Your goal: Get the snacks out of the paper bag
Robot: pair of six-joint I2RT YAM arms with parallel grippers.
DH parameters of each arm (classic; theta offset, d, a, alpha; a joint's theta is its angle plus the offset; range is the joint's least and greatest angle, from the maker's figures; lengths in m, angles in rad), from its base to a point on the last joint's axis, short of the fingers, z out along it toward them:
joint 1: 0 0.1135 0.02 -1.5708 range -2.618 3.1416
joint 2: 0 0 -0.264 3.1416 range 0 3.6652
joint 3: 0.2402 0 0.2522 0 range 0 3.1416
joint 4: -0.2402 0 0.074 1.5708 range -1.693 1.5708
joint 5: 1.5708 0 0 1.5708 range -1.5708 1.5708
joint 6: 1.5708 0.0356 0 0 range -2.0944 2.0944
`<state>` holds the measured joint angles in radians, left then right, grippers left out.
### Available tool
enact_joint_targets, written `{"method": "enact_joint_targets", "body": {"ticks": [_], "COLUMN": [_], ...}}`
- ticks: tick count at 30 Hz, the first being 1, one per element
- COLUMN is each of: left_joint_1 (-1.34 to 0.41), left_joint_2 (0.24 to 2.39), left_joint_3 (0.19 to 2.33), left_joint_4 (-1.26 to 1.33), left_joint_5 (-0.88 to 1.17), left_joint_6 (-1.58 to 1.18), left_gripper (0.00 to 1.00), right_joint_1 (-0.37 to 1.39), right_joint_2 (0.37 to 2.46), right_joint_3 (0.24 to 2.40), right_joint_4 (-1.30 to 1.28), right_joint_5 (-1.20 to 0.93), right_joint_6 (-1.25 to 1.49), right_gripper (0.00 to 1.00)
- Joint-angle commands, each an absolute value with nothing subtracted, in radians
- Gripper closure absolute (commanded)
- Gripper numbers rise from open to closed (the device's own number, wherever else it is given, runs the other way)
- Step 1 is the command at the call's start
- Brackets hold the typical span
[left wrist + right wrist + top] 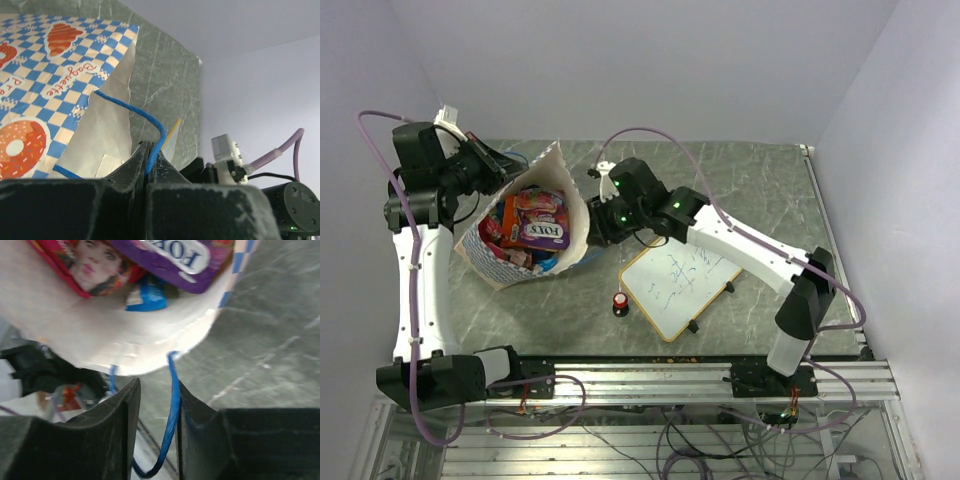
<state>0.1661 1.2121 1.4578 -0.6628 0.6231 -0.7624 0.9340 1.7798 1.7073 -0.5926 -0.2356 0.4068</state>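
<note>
The paper bag (576,214) lies tilted on the table's left, its mouth facing up toward the camera. Inside it are snacks: a purple packet (544,230), a red-pink one (491,230), and others underneath. My left gripper (506,161) is at the bag's far-left rim and is shut (149,146) on a blue cord handle (134,110). My right gripper (596,216) is at the bag's right rim. It stands open (156,386), with the other blue cord handle (173,407) hanging loose between its fingers against the right one. The right wrist view looks into the bag at the purple packet (175,259), a red-pink packet (85,267) and a blue one (147,298).
A wood-framed whiteboard (678,280) lies right of the bag, under my right arm. A small red-topped black knob (620,300) stands just in front of the bag. The aluminium rail (650,375) runs along the near table edge.
</note>
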Motion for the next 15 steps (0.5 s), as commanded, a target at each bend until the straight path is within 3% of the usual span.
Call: {"method": "enact_joint_targets", "body": {"ticks": [1,5,8,15], "left_joint_1": [0.158,0.158,0.158,0.159], "left_joint_2": [1.192,1.16,1.148,1.097], "left_joint_3": [1.5,1.461,1.468,1.392], "left_joint_4": [-0.729,-0.682,-0.71,-0.698], "left_joint_5": [0.644,0.65,0.646,0.672], "left_joint_6": [-0.73,-0.788,-0.801,-0.922], "left_gripper": [0.93,0.93,0.93,0.93], "right_joint_1": [0.901,0.868,0.862,0.88], "right_joint_2": [1.726,1.676,1.657,1.726], "right_joint_3": [1.725,1.712,1.775,1.975], "right_joint_4": [-0.706,-0.738,-0.772,-0.768], "right_joint_5": [-0.058,0.026,0.085,0.057], "right_joint_6": [0.275,0.216,0.176,0.242], "right_gripper": [0.61,0.28,0.09,0.01]}}
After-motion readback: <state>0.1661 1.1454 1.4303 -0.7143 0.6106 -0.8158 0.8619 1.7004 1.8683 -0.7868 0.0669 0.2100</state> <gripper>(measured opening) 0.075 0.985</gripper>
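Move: The right hand, fingers just parting, still has the blue handle between its tips, with the bag's rim about 3 cm to its left. The purple Fox's packet inside the paper bag lies about 13 cm to the left, 3 cm ahead and 11 cm lower; the orange packet is some 6 cm farther left of it and 2 cm farther out. The red-capped bottle stands about 11 cm back and 4 cm right, on the table. From the left hand the Fox's packet is roughly 9 cm right, 6 cm back and 24 cm below. Rightward and forward, away from the bag's rim, goes the right hand, about 7 cm to the right and 6 cm forward, rising some 6 cm late on, while its fingers spread wide to let go of the handle and the wrist turns about 20 degrees. The left hand keeps its closed hold on the other handle and eases back about 2 cm. ##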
